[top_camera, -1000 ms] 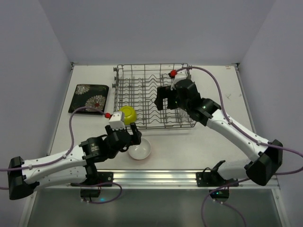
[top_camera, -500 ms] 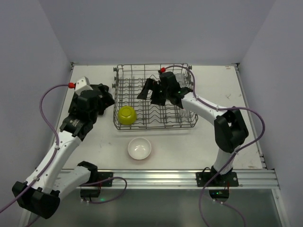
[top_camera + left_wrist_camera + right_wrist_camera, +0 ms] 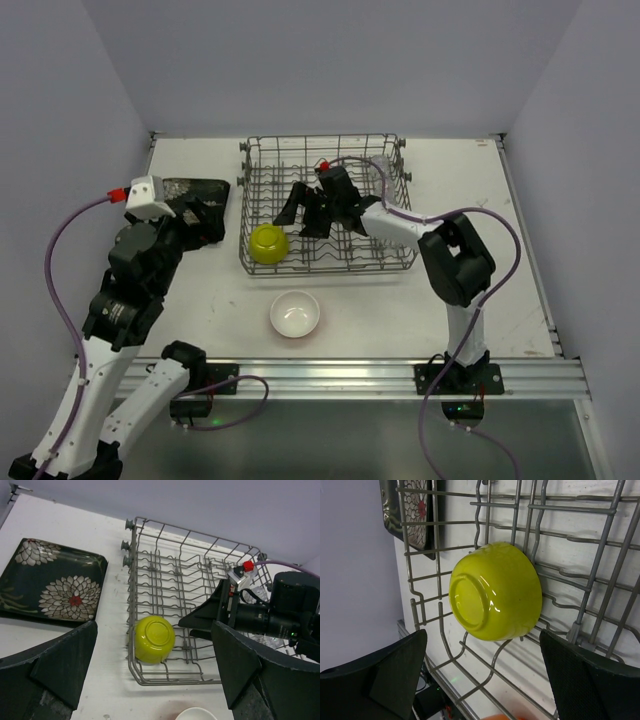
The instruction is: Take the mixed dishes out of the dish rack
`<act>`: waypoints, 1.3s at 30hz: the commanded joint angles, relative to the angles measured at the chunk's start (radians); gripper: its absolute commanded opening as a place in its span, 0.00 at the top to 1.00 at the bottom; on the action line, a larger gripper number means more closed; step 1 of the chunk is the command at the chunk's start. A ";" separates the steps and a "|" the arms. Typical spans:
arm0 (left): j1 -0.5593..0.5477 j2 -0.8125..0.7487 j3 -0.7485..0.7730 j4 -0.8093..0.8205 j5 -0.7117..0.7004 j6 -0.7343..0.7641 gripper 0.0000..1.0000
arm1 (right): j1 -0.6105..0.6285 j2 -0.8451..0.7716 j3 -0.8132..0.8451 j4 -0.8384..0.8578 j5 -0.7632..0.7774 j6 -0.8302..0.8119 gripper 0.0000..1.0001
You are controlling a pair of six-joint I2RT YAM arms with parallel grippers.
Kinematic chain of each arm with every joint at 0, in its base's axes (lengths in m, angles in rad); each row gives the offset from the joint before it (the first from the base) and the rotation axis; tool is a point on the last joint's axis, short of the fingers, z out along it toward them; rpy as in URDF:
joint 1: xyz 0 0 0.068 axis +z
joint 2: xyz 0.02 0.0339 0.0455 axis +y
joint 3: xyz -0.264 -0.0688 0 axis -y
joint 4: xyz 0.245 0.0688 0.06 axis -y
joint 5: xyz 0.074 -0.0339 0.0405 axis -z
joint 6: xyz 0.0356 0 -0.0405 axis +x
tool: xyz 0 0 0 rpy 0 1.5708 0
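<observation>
The grey wire dish rack (image 3: pixel 400 262) stands mid-table. A yellow-green bowl (image 3: pixel 269 244) lies on its side in the rack's near-left corner, also in the left wrist view (image 3: pixel 154 639) and the right wrist view (image 3: pixel 495 597). My right gripper (image 3: pixel 303 212) is open and empty inside the rack, just right of the bowl, its jaws either side of it in the right wrist view (image 3: pixel 487 680). My left gripper (image 3: pixel 205 222) is open and empty, raised left of the rack (image 3: pixel 155 680). The orange bowl (image 3: pixel 295 314) sits on the table. The flowered plate (image 3: pixel 205 189) lies to the left. The teal-centred plate is out of view.
A clear glass (image 3: pixel 383 164) shows faintly at the rack's far right, behind the right arm. The rack's upright tines (image 3: pixel 580 625) stand close round the right gripper. The left arm overhangs part of the flowered plate (image 3: pixel 55 582). The orange bowl's rim (image 3: pixel 196 714) shows below the rack.
My left arm has pulled back from beside the orange bowl, swung left and risen. My right gripper has moved left through the rack to the yellow-green bowl. The dishes have not moved.
</observation>
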 commanded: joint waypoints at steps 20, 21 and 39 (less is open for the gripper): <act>0.005 -0.031 -0.176 0.063 0.001 0.081 0.00 | -0.002 0.077 -0.041 0.176 -0.045 0.110 0.04; 0.005 -0.028 -0.178 0.065 0.004 0.081 0.00 | -0.001 0.077 -0.044 0.174 -0.042 0.110 0.04; 0.005 -0.035 -0.182 0.065 -0.007 0.084 0.00 | 0.011 0.127 -0.030 0.185 -0.048 0.137 0.04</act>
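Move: The yellow-green bowl, tipped in the rack's near left corner, lies about 6 cm to the right hand's left, 3 cm back and some 6 cm below it. From the same hand, the white-lined orange bowl on the table is about 20 cm back, level sideways and 10 cm lower; the dark flowered plate is 25 cm left, 5 cm ahead. From the left hand, the yellow-green bowl is roughly 12 cm right, 8 cm ahead and 27 cm down. Down towards the yellow-green bowl comes the right hand, sinking in two stages by nearly 5 cm and edging about 1 cm left, its fingers kept wide open and tipping slightly steeper; they end close to the bowl's right side, contact unclear. The empty left hand early on drops about 6.5 cm over the table left of the rack, then holds there open. ##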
